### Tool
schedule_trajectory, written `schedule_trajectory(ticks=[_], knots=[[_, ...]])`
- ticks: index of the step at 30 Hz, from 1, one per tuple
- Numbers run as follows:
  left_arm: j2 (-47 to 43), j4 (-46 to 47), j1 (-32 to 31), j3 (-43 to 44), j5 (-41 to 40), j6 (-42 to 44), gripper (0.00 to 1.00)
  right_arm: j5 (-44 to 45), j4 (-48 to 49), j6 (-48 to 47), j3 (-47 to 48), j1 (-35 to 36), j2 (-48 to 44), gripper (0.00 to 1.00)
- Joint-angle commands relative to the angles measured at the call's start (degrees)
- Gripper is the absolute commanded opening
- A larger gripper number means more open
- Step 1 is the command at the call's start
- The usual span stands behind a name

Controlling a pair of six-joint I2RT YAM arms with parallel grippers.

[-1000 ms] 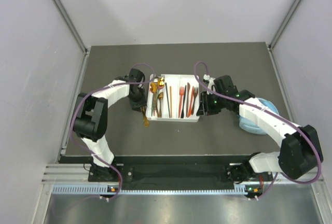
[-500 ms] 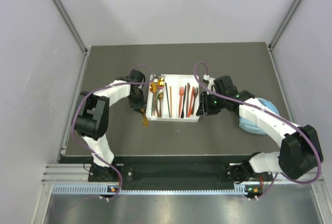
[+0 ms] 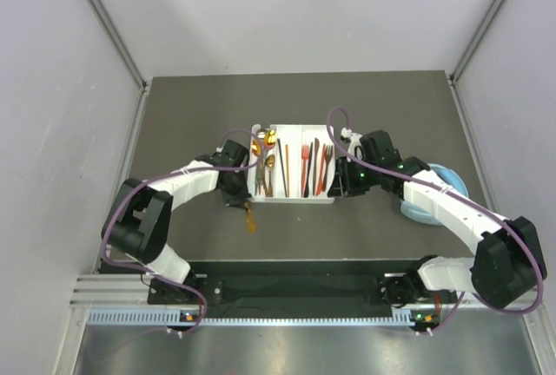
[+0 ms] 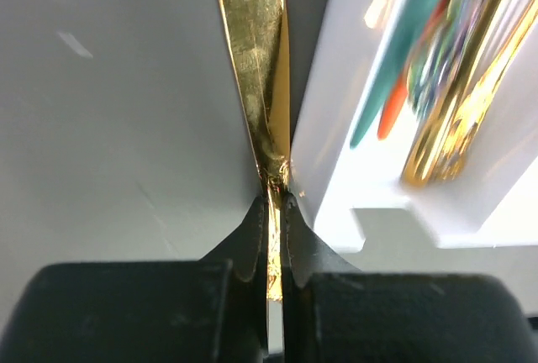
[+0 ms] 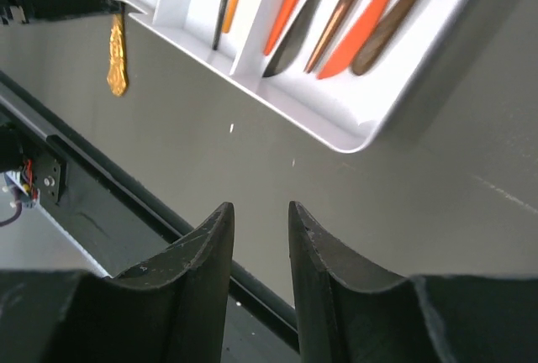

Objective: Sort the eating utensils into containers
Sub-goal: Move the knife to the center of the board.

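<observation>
My left gripper is shut on the middle of a gold utensil, which hangs just outside the left wall of the white tray. From the right wrist the same gold utensil shows past the tray's corner. The tray holds several utensils: teal and gold ones on the left, orange, red and brown ones on the right. At the tray's right front corner my right gripper is open, with nothing between its fingers.
Light-blue headphones lie on the dark mat right of the tray, partly under my right arm. A black rail runs along the near edge of the table.
My left gripper closed on the gold utensil and drew it toward the near edge, a little to the right. The left elbow swung down. The right arm barely moved.
</observation>
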Motion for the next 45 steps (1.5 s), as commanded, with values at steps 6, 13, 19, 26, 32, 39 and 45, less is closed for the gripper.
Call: schedule_trajectory(ticks=[6,13,19,26,32,39,45], knots=[[-0.2,-14.6,-12.4,-1.5,5.2,-12.3,0.00,-1.9,2.6,0.6,-0.6,3.7,-4.2,0.33],[4.4,-6.9,-22.4,-2.0,4.4,-21.7,0.00,-2.9,2.1,0.1,-0.8,10.4,-4.2,0.38],[-2.2,-13.9,-24.7,5.4,-10.4,-25.0,0.13,-0.9,6.4,2.6,-2.9,17.0,-6.2,0.46],[-15.6,-28.4,-20.0,13.9,-27.7,-26.2,0.24,0.8,8.1,1.0,-0.1,23.6,3.1,0.48],[-24.3,-31.0,-5.0,12.1,-28.3,-20.3,0.24,2.4,12.8,0.4,7.1,31.6,16.7,0.50],[-29.0,-30.6,5.3,10.8,-29.8,-15.2,0.24,9.8,11.2,-1.7,18.5,36.0,29.0,0.55],[-30.7,-25.8,16.6,10.6,-25.9,-10.1,0.24,16.3,6.9,-4.5,27.0,37.7,36.5,0.56]])
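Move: The left fingers already pinch the gold knife near its middle, which lies about 1 cm ahead of them; the bare board it is drawn towards is some 11 cm back and 8 cm right. The tray's middle stands about 10 cm ahead and 12 cm right. From the open right hand the knife's middle is roughly 23 cm left, 2 cm back and 10 cm below; the tray's middle is 10 cm left and 7 cm ahead. Still pinching the knife, the left hand sweeps low back and right about 14 cm, then opens, lets go, lifts some 15 cm and swings left, away from the tray, turning counter-clockwise. The right hand goes about 20 cm left and 9 cm back, sinking late, around the tray's near side to the knife's near end, opening wider and turning some 30 degrees counter-clockwise; a touch can't be seen. ##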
